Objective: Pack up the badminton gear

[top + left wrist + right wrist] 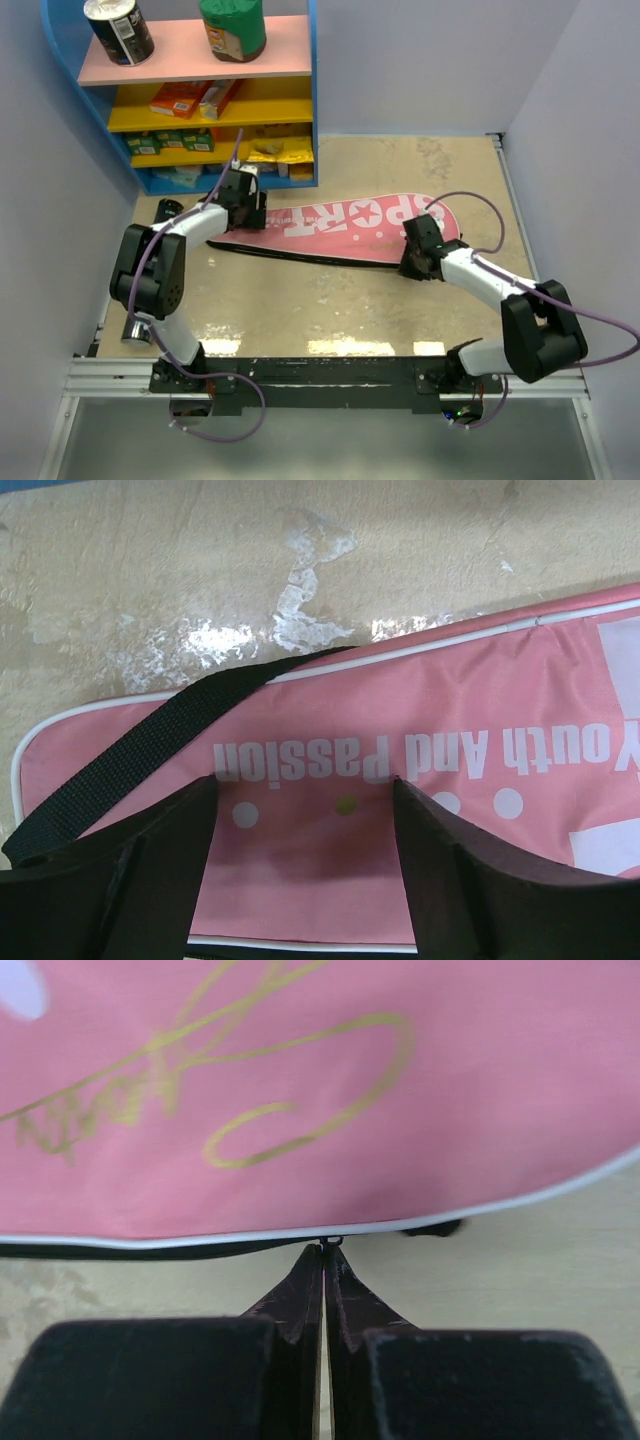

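Note:
The pink racket-shaped cover with white "SPORT" lies flat across the table's middle, its black strap trailing off the narrow end. My left gripper hovers over that narrow end. In the left wrist view it stands open, with pink fabric showing between the fingers and nothing held. My right gripper is at the near edge of the cover's wide end. In the right wrist view it is shut, its tips pinching a small metal zipper pull at the white-piped edge of the cover.
A blue shelf unit stands at the back left with snack cans on top and boxes on its lower shelves. A small dark object lies by its foot. Pale walls close in on both sides.

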Tool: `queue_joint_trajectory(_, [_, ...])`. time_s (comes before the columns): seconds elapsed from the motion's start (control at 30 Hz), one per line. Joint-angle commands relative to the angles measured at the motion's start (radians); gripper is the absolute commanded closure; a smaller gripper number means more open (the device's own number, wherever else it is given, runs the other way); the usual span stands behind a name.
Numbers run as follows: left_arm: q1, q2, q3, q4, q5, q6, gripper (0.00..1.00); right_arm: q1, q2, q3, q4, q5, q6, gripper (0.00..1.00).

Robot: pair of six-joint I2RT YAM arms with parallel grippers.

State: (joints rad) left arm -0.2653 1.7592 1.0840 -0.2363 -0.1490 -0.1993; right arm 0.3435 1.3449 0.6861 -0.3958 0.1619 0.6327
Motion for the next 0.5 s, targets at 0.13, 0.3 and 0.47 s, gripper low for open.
queue_joint_trajectory(0.13, [-0.038,0.059,-0.029,-0.046,0.074,0.006,0.26,0.215,0.149,0.168,0.069,-0.024,0.114,1.00])
queue_joint_trajectory(0.3, [-0.054,0.051,-0.029,-0.046,0.095,0.003,0.26,0.339,0.285,0.268,0.123,-0.054,0.183,1.00])
queue_joint_trajectory(0.47, [-0.092,0.028,-0.036,-0.050,0.089,0.003,0.27,0.452,0.442,0.389,0.175,-0.096,0.237,1.00])
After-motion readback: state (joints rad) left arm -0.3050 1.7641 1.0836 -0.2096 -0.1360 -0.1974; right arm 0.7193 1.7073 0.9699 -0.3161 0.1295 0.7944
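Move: The right hand, shut on the zip pull at the bag's near edge, has the bag's narrow end about 45 cm to its left and 7 cm ahead; the wide end lies some 10 cm right and 9 cm ahead. From the left hand, resting open on the bag, the narrow end is roughly 11 cm left and 3 cm back, and the black tube's middle some 24 cm left and 12 cm back, all slightly below. Keeping its shut fingers on the zip pull, the right hand sweeps quickly left about 16 cm along the bag's near edge towards the narrow end, turning some 15 degrees counter-clockwise as it goes. The left hand stays down on the fabric near that end with its fingers apart, bracing the bag and creeping only about 2 cm right towards the oncoming hand. ##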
